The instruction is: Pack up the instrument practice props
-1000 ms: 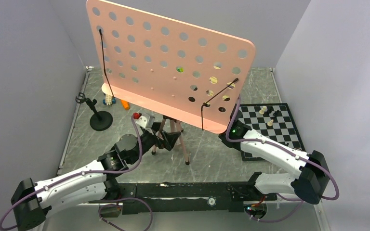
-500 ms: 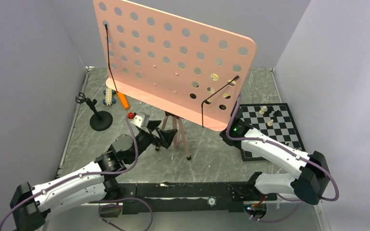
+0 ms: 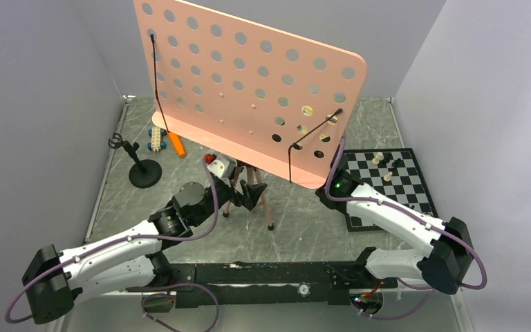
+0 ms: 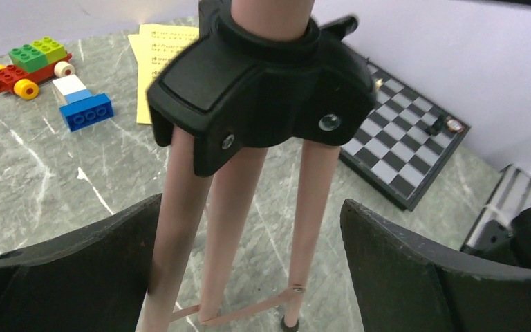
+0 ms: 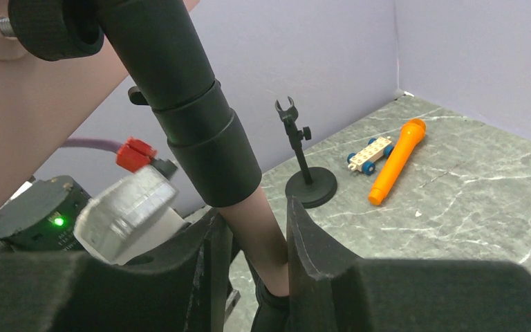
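Observation:
The pink hole-punched music stand [image 3: 249, 90] stands upright mid-table on its tripod legs [image 3: 268, 211]. My left gripper [image 3: 247, 196] is open around those legs. In the left wrist view three pink legs [image 4: 229, 221] run down from the black hub [image 4: 263, 76] between the wide-apart fingers [image 4: 415, 277]. My right gripper [image 5: 257, 213] is shut on the stand's pink pole [image 5: 266, 238] just below its black sleeve [image 5: 193, 124]; the plate hides it from above. The orange microphone [image 3: 175, 144] and black mic stand [image 3: 143, 170] are at the back left. Yellow pages [image 4: 157, 59] lie behind the stand.
A chessboard [image 3: 404, 190] with pieces lies at the right. A small wheeled toy block [image 3: 155, 142] sits beside the microphone. Coloured bricks [image 4: 83, 104] lie near the yellow pages. Grey walls close in the table on three sides.
The stand's plate swung a little to the right a second ago and has stayed put since. My left arm reached forward and right until its open fingers straddled the tripod legs. The right arm held still.

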Motion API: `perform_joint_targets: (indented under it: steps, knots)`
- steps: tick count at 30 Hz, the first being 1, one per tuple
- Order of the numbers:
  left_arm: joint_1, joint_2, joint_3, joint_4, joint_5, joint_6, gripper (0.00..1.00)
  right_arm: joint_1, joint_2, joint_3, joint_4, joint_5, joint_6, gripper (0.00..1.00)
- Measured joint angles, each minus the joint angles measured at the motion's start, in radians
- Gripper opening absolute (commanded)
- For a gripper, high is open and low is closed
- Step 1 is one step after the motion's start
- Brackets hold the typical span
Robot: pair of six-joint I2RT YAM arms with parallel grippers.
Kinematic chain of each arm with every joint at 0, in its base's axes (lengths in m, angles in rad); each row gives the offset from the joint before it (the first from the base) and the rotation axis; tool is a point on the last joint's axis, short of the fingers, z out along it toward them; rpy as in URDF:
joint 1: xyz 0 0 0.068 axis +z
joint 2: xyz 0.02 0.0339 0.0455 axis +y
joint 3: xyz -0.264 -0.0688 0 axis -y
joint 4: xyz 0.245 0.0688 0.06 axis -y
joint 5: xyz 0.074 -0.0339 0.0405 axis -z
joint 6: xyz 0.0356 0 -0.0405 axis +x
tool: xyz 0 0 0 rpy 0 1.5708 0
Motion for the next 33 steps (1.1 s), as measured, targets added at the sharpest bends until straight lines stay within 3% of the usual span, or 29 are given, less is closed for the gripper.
perform_joint_targets:
  steps: [5,14,19,26,28,33]
  knots:
    - [-0.001,0.067,0.005,-0.015,-0.027,0.023,0.93,0.000,0.000,0.002,-0.004,0.000,0.000,0.00]
    - [-0.003,0.165,0.008,0.107,-0.021,0.029,0.39,-0.015,0.008,0.005,-0.010,0.012,-0.002,0.00]
    - [-0.002,0.186,0.013,0.128,-0.018,0.076,0.31,-0.018,0.010,0.014,-0.033,0.005,-0.004,0.00]
    - [-0.001,0.169,0.011,0.109,0.003,0.091,0.00,-0.016,0.016,0.021,-0.037,-0.008,-0.007,0.03]
    - [0.000,0.163,0.006,0.108,0.012,0.096,0.00,-0.015,0.017,0.021,-0.034,-0.015,-0.007,0.15]
    - [0.006,0.155,-0.001,0.109,0.027,0.101,0.00,-0.014,0.026,0.023,-0.023,-0.030,-0.015,0.27]
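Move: The music stand's three legs already pass between the left hand's open fingers; the part they will shut on is about 2 cm ahead, 2 cm right and 3 cm below. The stand's black leg collar sits 2 cm ahead, 2 cm right and roughly 4 cm above the hand; the microphone stand is some 9 cm ahead, 31 cm left and 18 cm below. From the right hand, which grips the pole above, that part of the legs lies about 14 cm below, 2 cm back and 1 cm right. Down by nearly 3 cm and slightly forward along the spread tripod legs, the left hand then eases about 2 cm to the right while its fingers close from wide open to about half. They stop on the legs, squeeze them together just under the collar and keep hold. The right hand keeps its grip on the pole, shifting under a centimetre. ##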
